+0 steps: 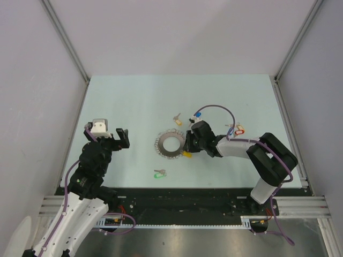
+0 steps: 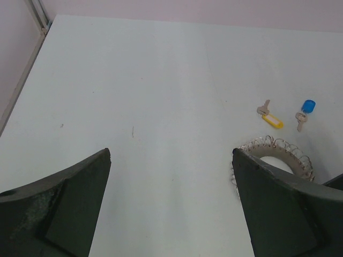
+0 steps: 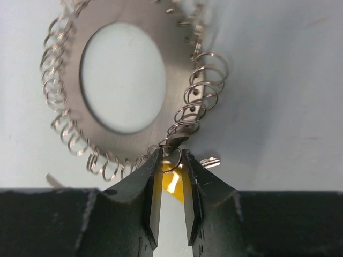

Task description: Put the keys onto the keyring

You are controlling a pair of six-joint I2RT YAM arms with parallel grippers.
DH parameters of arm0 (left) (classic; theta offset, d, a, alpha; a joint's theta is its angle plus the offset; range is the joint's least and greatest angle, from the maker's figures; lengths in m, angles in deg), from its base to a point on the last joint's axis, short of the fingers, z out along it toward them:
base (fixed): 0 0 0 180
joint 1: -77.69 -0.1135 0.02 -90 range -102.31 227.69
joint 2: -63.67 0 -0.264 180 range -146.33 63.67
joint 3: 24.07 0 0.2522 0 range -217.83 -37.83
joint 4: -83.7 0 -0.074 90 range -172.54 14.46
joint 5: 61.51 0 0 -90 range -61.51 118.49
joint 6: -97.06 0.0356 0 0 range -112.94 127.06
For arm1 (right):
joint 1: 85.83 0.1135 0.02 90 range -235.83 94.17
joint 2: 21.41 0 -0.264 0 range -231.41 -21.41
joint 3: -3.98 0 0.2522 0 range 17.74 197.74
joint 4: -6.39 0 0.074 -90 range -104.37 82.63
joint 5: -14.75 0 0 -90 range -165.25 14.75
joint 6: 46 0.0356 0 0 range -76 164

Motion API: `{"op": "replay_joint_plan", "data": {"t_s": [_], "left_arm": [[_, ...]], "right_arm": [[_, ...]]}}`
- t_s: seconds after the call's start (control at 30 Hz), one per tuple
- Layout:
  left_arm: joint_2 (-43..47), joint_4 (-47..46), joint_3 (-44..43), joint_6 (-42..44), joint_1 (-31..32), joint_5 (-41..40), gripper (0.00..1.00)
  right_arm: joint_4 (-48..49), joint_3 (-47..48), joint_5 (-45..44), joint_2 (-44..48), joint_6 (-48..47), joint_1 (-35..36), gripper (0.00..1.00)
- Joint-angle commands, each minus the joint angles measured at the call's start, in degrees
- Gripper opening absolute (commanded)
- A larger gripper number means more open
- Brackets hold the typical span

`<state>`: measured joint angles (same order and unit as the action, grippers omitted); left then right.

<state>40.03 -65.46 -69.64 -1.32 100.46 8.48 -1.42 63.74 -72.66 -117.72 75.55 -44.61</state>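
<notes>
The keyring (image 1: 170,144) is a flat metal disc with a hole, fringed with wire loops, lying mid-table. My right gripper (image 1: 187,145) is at its right edge. In the right wrist view the gripper (image 3: 171,156) is shut on the small split ring of a yellow-tagged key (image 3: 174,184), right against the keyring (image 3: 171,69) rim; the key's blade (image 3: 210,161) pokes out to the right. Loose keys lie around: yellow tag (image 1: 177,119), blue tag (image 1: 196,114), red tag (image 1: 238,130), green tag (image 1: 158,173). My left gripper (image 1: 113,135) hangs open, left of the keyring, holding nothing.
White walls with metal frame posts enclose the pale table (image 1: 128,101). A purple cable (image 1: 217,107) loops over the table behind the right arm. In the left wrist view the keyring (image 2: 262,151) sits beside the right finger, with the yellow-tagged key (image 2: 270,118) and blue-tagged key (image 2: 304,112) beyond.
</notes>
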Motion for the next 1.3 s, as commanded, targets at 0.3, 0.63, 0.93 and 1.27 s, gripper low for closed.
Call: {"op": "replay_joint_plan", "data": {"t_s": [0.3,0.63,0.93,1.27], "left_arm": [[0.6,-2.3,0.3,1.6,0.4,-0.5,1.0],[1.5,-2.2,0.3,1.6,0.4,0.5,1.0],[1.5,-2.1,0.3,1.7,0.4,0.6,1.0],[1.2,-2.1,0.3,1.8,0.4,0.8,1.0]], "right_arm": [[-5.8,6.3,4.2,5.4,-6.0,6.4,0.25],[-13.4,7.1,3.6,7.2,-25.1,3.1,0.27],[-8.2,7.2,12.4,2.5,-30.8,4.0,0.23],[-10.6,12.4,11.0,-0.7,-40.9,7.6,0.3]]}}
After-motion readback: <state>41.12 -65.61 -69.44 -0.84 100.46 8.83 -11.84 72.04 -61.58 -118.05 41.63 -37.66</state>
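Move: The yellow-tagged key hangs at the keyring's near right edge, its tag about 1 cm behind and 1 cm below the right fingertips. The keyring's centre is some 6 cm left and 2 cm ahead, 1 cm lower. The green-tagged key lies about 10 cm left and 10 cm back, 2 cm lower. From the idle left hand, the yellow tag is roughly 30 cm right, 3 cm ahead and 22 cm below. The yellow tag stays between the tips of the right fingers, about a quarter open throughout, as the hand sweeps some 6 cm left and back. The hand then swings forward-right and up about 4 cm, and works back down to the left and back in a second stroke, turning counter-clockwise to finish roughly 40 degrees round. ##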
